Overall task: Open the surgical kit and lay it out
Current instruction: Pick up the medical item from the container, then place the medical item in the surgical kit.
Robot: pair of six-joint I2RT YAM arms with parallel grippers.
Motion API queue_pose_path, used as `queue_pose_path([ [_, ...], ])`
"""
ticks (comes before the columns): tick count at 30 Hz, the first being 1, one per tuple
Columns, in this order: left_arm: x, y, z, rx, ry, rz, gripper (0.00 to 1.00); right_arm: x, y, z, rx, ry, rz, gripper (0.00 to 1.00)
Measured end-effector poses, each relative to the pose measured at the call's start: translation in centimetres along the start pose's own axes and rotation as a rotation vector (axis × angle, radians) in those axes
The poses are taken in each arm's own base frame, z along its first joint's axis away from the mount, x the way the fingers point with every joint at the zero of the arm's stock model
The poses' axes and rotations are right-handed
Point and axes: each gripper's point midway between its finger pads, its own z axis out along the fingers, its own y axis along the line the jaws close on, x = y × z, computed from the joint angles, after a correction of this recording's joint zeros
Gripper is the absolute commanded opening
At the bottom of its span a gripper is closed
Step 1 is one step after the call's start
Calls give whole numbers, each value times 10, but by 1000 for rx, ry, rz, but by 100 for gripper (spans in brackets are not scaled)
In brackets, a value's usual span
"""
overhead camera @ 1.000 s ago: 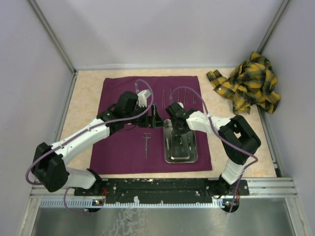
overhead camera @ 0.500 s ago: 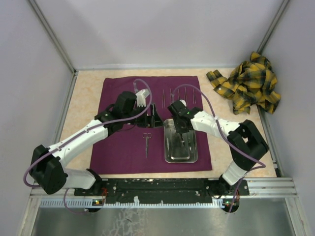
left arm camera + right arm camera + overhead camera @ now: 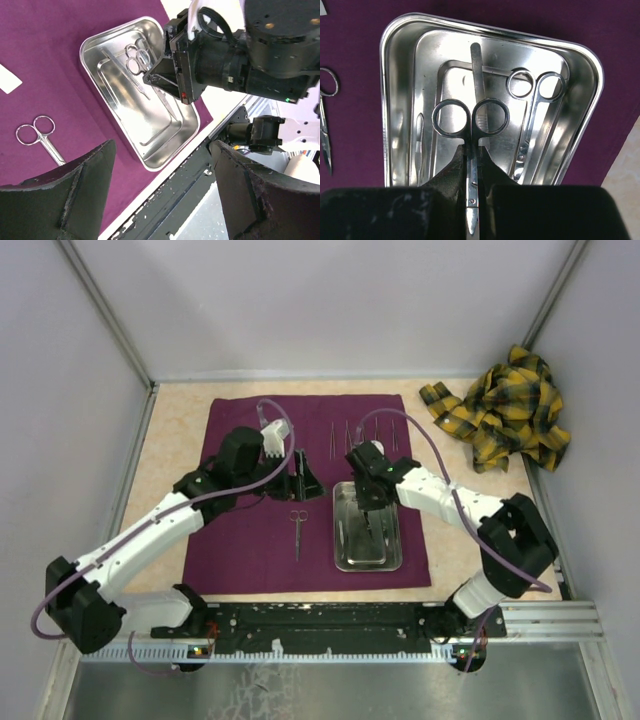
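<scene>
The purple cloth [image 3: 250, 540] lies spread flat, and the steel tray [image 3: 367, 567] stands on its right part. My right gripper [image 3: 368, 502] hangs over the tray, shut on a pair of scissors [image 3: 472, 120] at the shanks, their rings pointing away. Beneath them the tray [image 3: 383, 100] holds a second ringed instrument [image 3: 535, 87] and a flat scalpel handle [image 3: 477, 70]. Another pair of scissors [image 3: 298, 530] lies on the cloth left of the tray. Thin instruments [image 3: 360, 435] sit in a row at the cloth's far edge. My left gripper [image 3: 305, 475] is open and empty, up left of the tray.
A yellow and black plaid cloth [image 3: 505, 410] is bunched in the far right corner. A white piece [image 3: 9, 79] lies on the purple cloth. The black rail [image 3: 330, 620] runs along the near edge. Enclosure walls stand on three sides.
My left gripper has risen a little. The right arm's elbow has swung out to the right while its gripper stays over the tray with the scissors.
</scene>
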Motion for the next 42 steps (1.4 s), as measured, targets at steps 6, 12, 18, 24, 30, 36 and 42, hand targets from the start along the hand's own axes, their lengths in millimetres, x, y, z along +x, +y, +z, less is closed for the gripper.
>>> queue_pose_path([
  [6, -19, -19, -34, 17, -87, 36, 84, -2, 11, -10, -48, 8, 73, 0],
  [12, -33, -40, -76, 51, -181, 74, 85, -8, 35, -23, -104, -2, 131, 0],
  [18, -32, -47, -101, 61, -211, 88, 85, -28, 82, -50, -194, -45, 152, 0],
  [24, -29, -55, -127, 70, -233, 100, 86, -37, 131, -44, -235, -32, 166, 0],
  [30, -38, -70, -158, 93, -293, 129, 86, -24, 169, -14, -220, 34, 155, 0],
  [36, -38, -76, -175, 106, -317, 140, 87, -22, 197, 6, -218, 57, 172, 0],
  [42, -33, -74, -177, 96, -304, 140, 87, -20, 208, 23, -197, 70, 200, 0],
])
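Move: The right hand already holds scissors over the tray, whose middle is about 4 cm back and 5 cm below. The bare cloth spot they are taken to lies some 21 cm left, 3 cm back and 6 cm below. The laid scissors sit about 4 cm right of that spot, and a white packet some 15 cm left and 8 cm ahead of the hand. For the left hand the cloth spot is roughly 7 cm left, 6 cm back and 20 cm below. Leftward in an arc, the right hand carries the pinched scissors about 21 cm, out over the tray's left rim and past the laid scissors, rising some 7 cm midway and sinking back to its starting height as it rolls about 15 degrees, left side up. The left hand, still open, clears off upwards, then also left and back. ##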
